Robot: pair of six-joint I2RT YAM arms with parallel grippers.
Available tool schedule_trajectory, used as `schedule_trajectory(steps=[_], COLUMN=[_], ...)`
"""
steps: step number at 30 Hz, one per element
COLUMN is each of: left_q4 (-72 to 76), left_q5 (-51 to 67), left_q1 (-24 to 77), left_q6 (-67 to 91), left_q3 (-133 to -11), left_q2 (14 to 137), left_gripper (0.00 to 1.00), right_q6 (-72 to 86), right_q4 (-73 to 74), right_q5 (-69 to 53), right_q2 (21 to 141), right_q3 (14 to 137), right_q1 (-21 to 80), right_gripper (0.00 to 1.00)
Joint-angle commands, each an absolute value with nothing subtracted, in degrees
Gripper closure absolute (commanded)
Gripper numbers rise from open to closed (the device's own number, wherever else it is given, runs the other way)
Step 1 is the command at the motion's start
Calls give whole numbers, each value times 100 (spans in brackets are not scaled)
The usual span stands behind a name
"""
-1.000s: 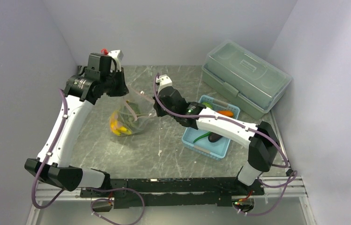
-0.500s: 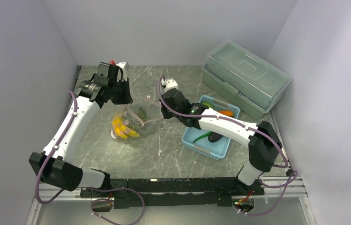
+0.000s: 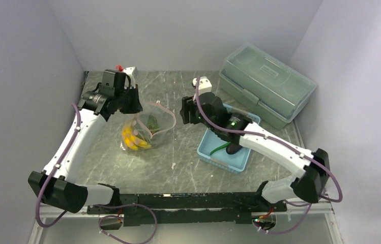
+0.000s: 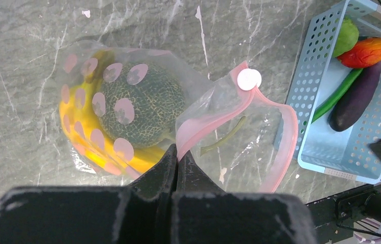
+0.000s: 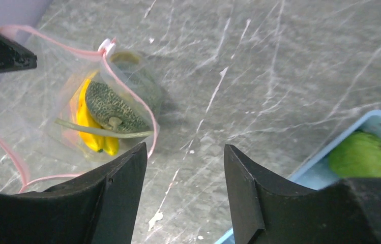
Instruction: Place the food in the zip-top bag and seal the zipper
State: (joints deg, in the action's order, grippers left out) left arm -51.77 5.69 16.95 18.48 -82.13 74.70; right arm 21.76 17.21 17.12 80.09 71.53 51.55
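The clear zip-top bag (image 3: 147, 129) lies on the table with its mouth gaping. Inside are yellow bananas (image 4: 76, 132), a netted dark-green melon (image 4: 145, 104) and a thin green stalk (image 5: 101, 133). My left gripper (image 4: 178, 152) is shut on the pink zipper (image 4: 213, 119) at the mouth's left end, lifting that edge. My right gripper (image 5: 185, 152) is open over bare table, right of the bag, with nothing between its fingers. In the blue basket (image 4: 305, 86) lie a lime-green fruit (image 4: 347, 34), an orange-red piece (image 4: 369, 51), a purple eggplant (image 4: 356, 99) and a long green vegetable (image 4: 338, 94).
A big translucent grey-green lidded box (image 3: 267, 84) stands at the back right, behind the basket (image 3: 206, 150). Grey walls close the table on the left, back and right. The right arm reaches over the basket.
My right gripper has opened, let go of the bag's mouth and drawn back to the right. The left gripper has kept its hold on the zipper edge and has come lower.
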Motion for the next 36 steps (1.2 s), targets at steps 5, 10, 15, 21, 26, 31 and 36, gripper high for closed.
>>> schedule_trajectory(steps=[5, 10, 15, 21, 26, 31, 36], left_q4=[-4889, -4845, -4822, -4782, -4788, -4745, -4714], left_q5=[509, 576, 611, 572, 580, 592, 608], left_q1=[1670, 1670, 1670, 1670, 1670, 1669, 1668], left_q6=[1648, 1644, 1626, 1613, 1600, 1600, 1613], left_q3=[-8082, -8039, -8002, -7953, -7954, -7929, -7871], left_q2=[7211, 7150, 7137, 7031, 7014, 6958, 6911], left_gripper=[100, 100, 100, 100, 100, 100, 100], right_q6=[1773, 1762, 1671, 1590, 1567, 1494, 1544], right_q4=[2346, 2603, 2742, 2804, 2718, 2330, 2042], right_q5=[2383, 2272, 2317, 2115, 1806, 1484, 1133], right_q2=[7162, 6892, 6824, 6909, 7129, 7436, 7859], right_q3=[6980, 6738, 6505, 6229, 6005, 5837, 5763], right_q1=[4648, 4134, 3780, 3358, 2947, 2574, 2315], right_gripper=[30, 27, 19, 13, 10, 9, 13])
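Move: The round green vegetable in the blue basket lies about 20 cm to the right of the right hand, some 9 cm ahead and about 21 cm below. Beside it, the red-orange pepper is 7 cm farther right and 4 cm nearer the base; the eggplant lies about 27 cm right of the hand and 3 cm back, and the long green chili 22 cm right, 3 cm back. From the left hand the green vegetable is roughly 38 cm right, 7 cm ahead. Towards the round green vegetable in the basket, the emptied right hand leaves the open bag, swinging about 20 cm right and slightly forward; it first rises a little, then sinks to end some 10 cm lower. On the way it turns about 20 degrees clockwise, tips down and opens its half-open fingers nearly all the way. The left hand stays put, still pinching the bag's rim. ##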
